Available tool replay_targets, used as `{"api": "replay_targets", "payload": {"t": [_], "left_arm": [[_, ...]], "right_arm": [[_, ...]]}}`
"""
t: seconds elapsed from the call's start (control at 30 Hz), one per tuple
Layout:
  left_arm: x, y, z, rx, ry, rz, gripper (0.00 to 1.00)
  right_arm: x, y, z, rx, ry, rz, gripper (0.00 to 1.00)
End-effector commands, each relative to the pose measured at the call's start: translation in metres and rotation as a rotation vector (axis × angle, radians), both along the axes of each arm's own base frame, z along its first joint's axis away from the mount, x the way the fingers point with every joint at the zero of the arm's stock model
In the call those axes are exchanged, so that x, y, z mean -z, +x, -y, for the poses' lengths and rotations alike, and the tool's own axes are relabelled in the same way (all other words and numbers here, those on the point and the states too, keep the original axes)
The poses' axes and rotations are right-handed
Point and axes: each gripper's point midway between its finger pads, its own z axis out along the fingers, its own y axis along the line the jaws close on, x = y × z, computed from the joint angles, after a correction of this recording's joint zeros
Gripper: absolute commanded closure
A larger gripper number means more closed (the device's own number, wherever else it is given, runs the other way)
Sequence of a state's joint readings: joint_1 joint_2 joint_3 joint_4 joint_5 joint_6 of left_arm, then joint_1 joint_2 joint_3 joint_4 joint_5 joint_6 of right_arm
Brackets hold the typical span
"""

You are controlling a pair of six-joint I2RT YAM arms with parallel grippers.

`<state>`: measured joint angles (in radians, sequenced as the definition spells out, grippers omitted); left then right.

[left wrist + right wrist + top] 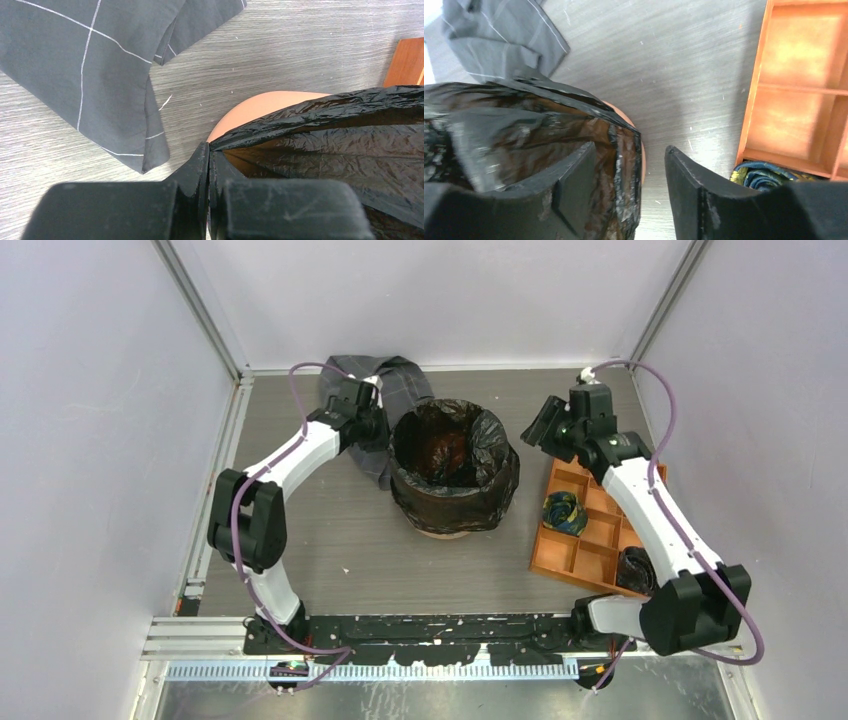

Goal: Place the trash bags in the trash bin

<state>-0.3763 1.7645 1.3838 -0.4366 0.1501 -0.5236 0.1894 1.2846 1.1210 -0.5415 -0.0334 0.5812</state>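
A glossy black trash bag (455,485) lines the round orange trash bin (445,533) in the middle of the table, its film folded down over the rim. My left gripper (385,435) is at the bin's left rim, shut on a pinch of the bag's edge (340,140); the orange bin wall (255,110) shows just behind the tips (208,150). My right gripper (630,147) hovers at the bin's right rim and is open. The bag's folded edge (624,150) stands beyond its fingers, clear of the right finger. The bin's rim (643,155) peeks out beside it.
A grey checked cloth (400,380) lies behind and left of the bin. An orange compartment tray (585,550) sits at the right, holding a blue-yellow bundle (563,512) and a dark bundle (635,570). White walls enclose the table on three sides.
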Motion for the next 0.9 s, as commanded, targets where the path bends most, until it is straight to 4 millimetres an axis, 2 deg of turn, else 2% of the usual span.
{"api": "replay_targets", "payload": {"t": [0.0,0.17,0.23,0.3,0.4,0.57,0.7,0.87], "left_arm": [[-0.022,0.007,0.0,-0.007,-0.034,0.073,0.99],[-0.021,0.006,0.002,-0.006,-0.045,0.072,1.0],[-0.021,0.006,0.002,-0.007,-0.048,0.072,1.0],[-0.021,0.006,0.002,-0.008,-0.052,0.072,1.0],[-0.021,0.006,0.003,-0.009,-0.056,0.072,1.0],[-0.019,0.005,0.003,-0.01,-0.059,0.072,0.99],[-0.018,0.004,0.002,-0.013,-0.058,0.073,1.0],[-0.016,0.004,0.001,-0.015,-0.057,0.072,1.0]], "right_arm": [[-0.064,-0.008,0.011,0.017,-0.037,0.109,0.4],[-0.111,-0.021,-0.025,-0.11,-0.059,0.18,0.42],[-0.123,-0.026,-0.046,-0.172,-0.092,0.198,0.45],[-0.133,-0.03,-0.072,-0.246,-0.108,0.211,0.49],[-0.138,-0.032,-0.106,-0.334,-0.142,0.213,0.54],[-0.118,-0.023,-0.157,-0.445,-0.206,0.157,0.67],[-0.092,-0.018,-0.176,-0.487,-0.256,0.092,0.76],[-0.059,-0.021,-0.193,-0.54,-0.31,0.019,0.79]]}}
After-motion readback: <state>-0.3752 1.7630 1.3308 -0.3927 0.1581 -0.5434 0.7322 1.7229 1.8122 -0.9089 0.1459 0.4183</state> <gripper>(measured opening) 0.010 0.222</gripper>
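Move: Off the right side of the trash bin, the right hand is empty and half open, with the middle of the bag-lined bin mouth about 19 cm to its left, 1 cm ahead and 6 cm below. The blue-yellow roll lies level with it in reach, some 10 cm to its right and 27 cm below; the wooden tray's middle is about 19 cm to its right at nearly that depth. From the left hand, the bin mouth's middle is about 15 cm right, 1 cm back and at its height. Hopping over the bag's right rim, the right hand rises about 14 cm while swinging left, then sinks some 9 cm over the bag's open middle, ending 19 cm left of its start. The wrist turns about 30 degrees counter-clockwise and the fingers draw nearly shut. The left hand keeps its pinch on the left rim, easing down about 1 cm. ##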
